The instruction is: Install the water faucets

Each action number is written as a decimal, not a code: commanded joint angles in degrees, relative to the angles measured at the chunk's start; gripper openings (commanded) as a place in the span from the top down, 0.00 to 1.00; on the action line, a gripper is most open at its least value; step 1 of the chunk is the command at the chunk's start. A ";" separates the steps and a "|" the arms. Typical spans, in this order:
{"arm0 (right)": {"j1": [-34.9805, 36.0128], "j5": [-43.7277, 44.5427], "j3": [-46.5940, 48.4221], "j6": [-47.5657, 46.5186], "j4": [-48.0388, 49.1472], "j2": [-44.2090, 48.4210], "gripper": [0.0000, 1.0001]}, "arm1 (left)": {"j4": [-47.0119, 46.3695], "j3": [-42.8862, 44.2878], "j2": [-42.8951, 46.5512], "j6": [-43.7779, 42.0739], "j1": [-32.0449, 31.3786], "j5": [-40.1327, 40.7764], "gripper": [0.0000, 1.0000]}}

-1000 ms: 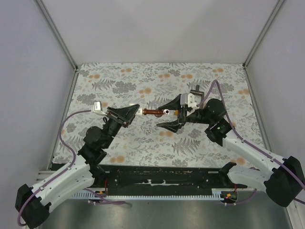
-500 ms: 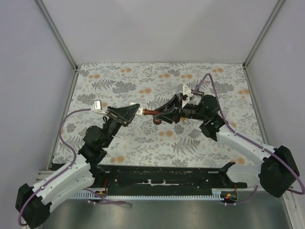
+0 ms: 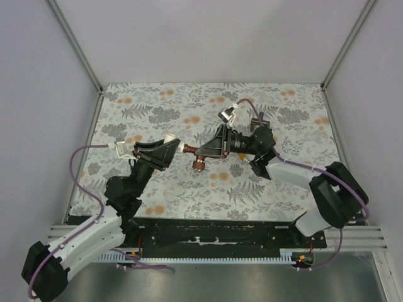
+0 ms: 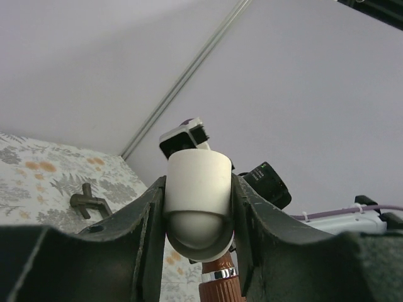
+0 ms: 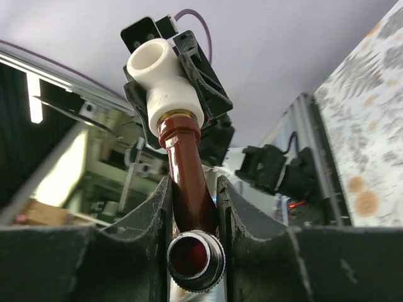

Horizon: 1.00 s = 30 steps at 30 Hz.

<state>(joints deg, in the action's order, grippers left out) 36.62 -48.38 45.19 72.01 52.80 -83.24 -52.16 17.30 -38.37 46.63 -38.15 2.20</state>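
Observation:
A reddish-brown water faucet (image 3: 196, 153) hangs above the floral mat, joined at one end to a small white elbow fitting (image 3: 181, 148). My left gripper (image 3: 176, 148) is shut on that fitting (image 4: 196, 201), and the faucet's brown neck (image 4: 220, 286) shows just below it. My right gripper (image 3: 208, 151) is shut on the faucet's body (image 5: 187, 182), with the silvery threaded end (image 5: 195, 261) nearest the right wrist camera. The white fitting (image 5: 164, 82) and the left gripper's fingers (image 5: 204, 85) show beyond the faucet.
A dark grey T-shaped tool (image 3: 257, 119) lies on the mat (image 3: 157, 113) behind the right arm, also seen as the tool (image 4: 88, 204). Pale walls with metal corner posts (image 3: 75, 44) close in the mat on three sides.
My right gripper has closed on the faucet, then rolled its wrist with the faucet in its grip. The left gripper has kept hold of the white fitting and shifted slightly.

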 commanded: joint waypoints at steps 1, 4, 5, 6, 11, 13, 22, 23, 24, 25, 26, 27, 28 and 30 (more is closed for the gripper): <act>0.12 6.54 -3.00 23.51 19.77 -9.29 0.96 | -10.24 -1.83 0.84 -7.08 -1.66 -12.75 0.98; -0.14 6.19 -2.56 23.19 22.61 -10.80 0.79 | -7.26 -2.44 2.94 -6.91 -1.58 -9.77 0.98; -0.41 6.45 -2.56 22.13 22.09 -10.54 0.75 | -5.77 -2.45 3.65 -6.82 -1.58 -8.45 0.98; -0.67 6.63 -2.65 20.47 21.04 -9.93 0.69 | -4.11 -2.53 4.52 -6.82 -1.66 -6.96 0.98; -4.00 6.28 -2.91 12.47 11.38 -4.75 0.02 | 4.95 -2.62 8.48 -6.47 -1.58 1.04 0.98; -5.94 6.46 -3.35 9.74 7.52 -2.37 0.02 | 7.15 -2.97 9.80 -5.24 -1.49 3.94 0.98; -11.75 12.23 -0.03 -27.54 -31.03 13.17 0.02 | 23.32 1.33 10.95 2.93 -1.31 14.23 0.98; -11.49 15.39 0.25 -36.15 -34.13 15.80 0.02 | 24.64 1.86 10.95 3.55 -1.40 14.85 0.98; -11.48 18.03 -1.49 -40.15 -32.25 18.44 0.02 | 26.04 2.38 10.95 4.42 -1.31 15.46 0.98; -11.48 22.76 -3.68 -41.84 -29.36 20.99 0.02 | 26.67 2.56 10.86 4.78 -1.31 15.90 0.98; -11.48 25.94 -6.40 -40.99 -24.98 23.89 0.02 | 27.02 2.91 10.60 4.96 -1.31 16.00 0.98; -11.57 28.84 -8.95 -38.81 -21.54 26.44 0.02 | 27.20 3.09 10.51 5.22 -1.31 16.17 0.98; -11.57 31.74 -11.85 -38.09 -18.20 28.99 0.02 | 27.72 3.35 10.42 5.75 -1.31 16.35 0.98; -11.75 32.64 -15.73 -39.21 -10.47 30.85 0.02 | 28.95 3.88 10.16 7.15 -1.22 16.87 0.98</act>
<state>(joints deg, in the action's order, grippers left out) 25.04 -26.33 36.14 41.23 31.48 -56.84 -24.34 17.28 -28.21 49.04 -39.62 15.51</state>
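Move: The right fingers are already closed on the brown faucet, its middle about 2 cm left and 1 cm back of the hand point. The white fitting in the left grip lies some 9 cm left, 1 cm forward and 1 cm higher. On the table, roughly 23 cm below, lie the yellow faucet, 19 cm ahead and 15 cm right, and the grey faucet, 26 cm ahead and 23 cm right. From the left hand, the brown faucet is about 7 cm right, level fore and aft, and 3 cm lower. Down about 2 cm with a last twist of some 10 degrees, the right hand then opens wide, letting go of the brown faucet, and draws off forward and to the right, about 11 cm right in all, swinging nearly 40 degrees clockwise. The left hand keeps its grip on the white fitting, backs up slightly, then sinks to about 7 cm lower, drifting left and tipping down. ##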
